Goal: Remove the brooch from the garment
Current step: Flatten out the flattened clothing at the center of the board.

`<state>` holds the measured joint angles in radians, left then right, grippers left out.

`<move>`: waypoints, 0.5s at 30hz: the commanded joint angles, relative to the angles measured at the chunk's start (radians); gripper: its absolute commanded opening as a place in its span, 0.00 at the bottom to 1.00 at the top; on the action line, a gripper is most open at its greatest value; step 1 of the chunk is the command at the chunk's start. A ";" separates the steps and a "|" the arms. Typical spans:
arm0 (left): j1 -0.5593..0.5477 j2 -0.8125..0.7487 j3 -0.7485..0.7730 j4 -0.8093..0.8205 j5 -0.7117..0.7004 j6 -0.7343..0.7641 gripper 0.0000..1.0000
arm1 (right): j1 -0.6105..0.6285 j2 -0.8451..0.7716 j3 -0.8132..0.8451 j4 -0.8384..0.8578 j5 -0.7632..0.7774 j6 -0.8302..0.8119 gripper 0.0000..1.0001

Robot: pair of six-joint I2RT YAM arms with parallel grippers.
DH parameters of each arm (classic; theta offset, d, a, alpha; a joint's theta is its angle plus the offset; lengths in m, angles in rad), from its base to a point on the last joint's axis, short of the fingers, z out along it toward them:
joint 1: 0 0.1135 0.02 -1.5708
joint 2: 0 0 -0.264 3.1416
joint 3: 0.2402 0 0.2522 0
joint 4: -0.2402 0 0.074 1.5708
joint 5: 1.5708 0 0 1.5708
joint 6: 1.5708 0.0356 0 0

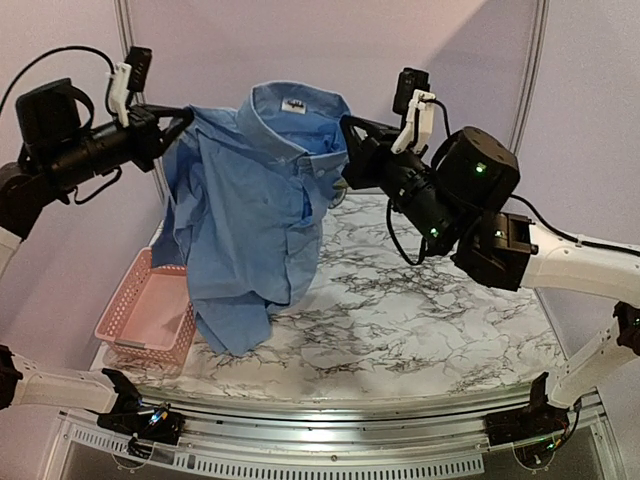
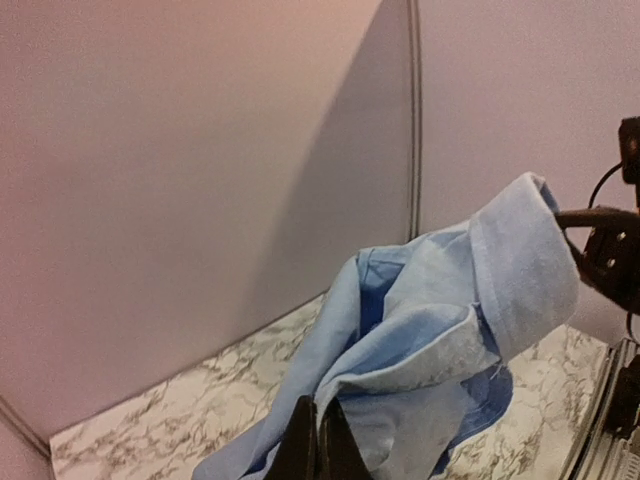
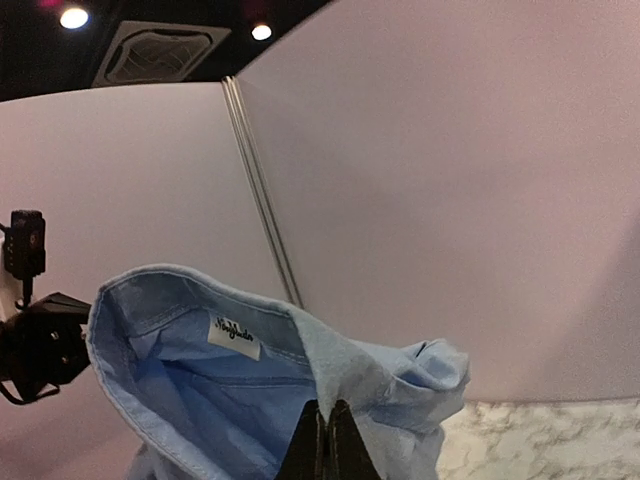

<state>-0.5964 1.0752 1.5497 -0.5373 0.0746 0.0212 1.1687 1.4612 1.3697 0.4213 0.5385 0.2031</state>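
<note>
The garment [image 1: 250, 210], a light blue collared shirt, hangs in the air between my two arms, its tail clear of the marble table. My left gripper [image 1: 183, 117] is shut on the fabric at the shirt's left shoulder [image 2: 400, 400]; its black fingers [image 2: 318, 445] pinch a fold. At the collar's right side my right gripper [image 1: 348, 128] is shut on the shirt, fingers [image 3: 328, 445] clamped on the collar edge [image 3: 350, 380]. A white label [image 3: 234, 334] shows inside the collar. The brooch is not visible in any view.
A pink plastic basket [image 1: 150, 310] sits at the table's left edge, partly under the hanging shirt. The marble table [image 1: 400, 310] spreads to the right and front. Pale walls with a corner post [image 1: 125, 30] close in behind.
</note>
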 commanded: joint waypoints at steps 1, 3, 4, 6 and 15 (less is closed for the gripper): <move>-0.002 0.005 0.110 0.001 0.175 0.003 0.00 | 0.137 0.021 -0.004 0.338 0.204 -0.520 0.00; -0.003 0.011 0.154 0.005 0.231 -0.015 0.00 | 0.201 0.042 -0.001 0.553 0.235 -0.708 0.00; -0.003 0.013 0.174 0.007 0.255 -0.017 0.00 | 0.225 0.058 0.007 0.642 0.251 -0.786 0.00; -0.003 0.019 0.204 0.017 0.291 -0.059 0.00 | 0.263 0.101 0.037 0.792 0.279 -0.976 0.00; -0.003 0.050 0.286 0.064 0.327 -0.133 0.00 | 0.292 0.272 0.204 1.184 0.363 -1.592 0.00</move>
<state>-0.5972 1.1007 1.7935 -0.5140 0.3622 -0.0589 1.4593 1.6970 1.5288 1.2465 0.8337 -1.0519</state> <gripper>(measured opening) 0.025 0.016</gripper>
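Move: Both grippers already hold the blue shirt up, left at a shoulder, right at the collar end; its body hangs some 25 cm below them, 12 cm right of the left hand. The board's centre lies about 8 cm ahead, 24 cm right and 46 cm below the left hand; from the right hand, 9 cm ahead, 5 cm left, 45 cm below. The empty pink basket stands 22 cm left of and 43 cm below the left hand, about level with it. Still pinching the shirt at shoulder and collar, both hands carry it up and back towards the bases, away from the board: the left rises about 10 cm while drawing back some 6, the right goes back and up about 8 cm each way, easing off near the end. Both wrists tip fingers-up and swing clockwise, the right far more strongly. ##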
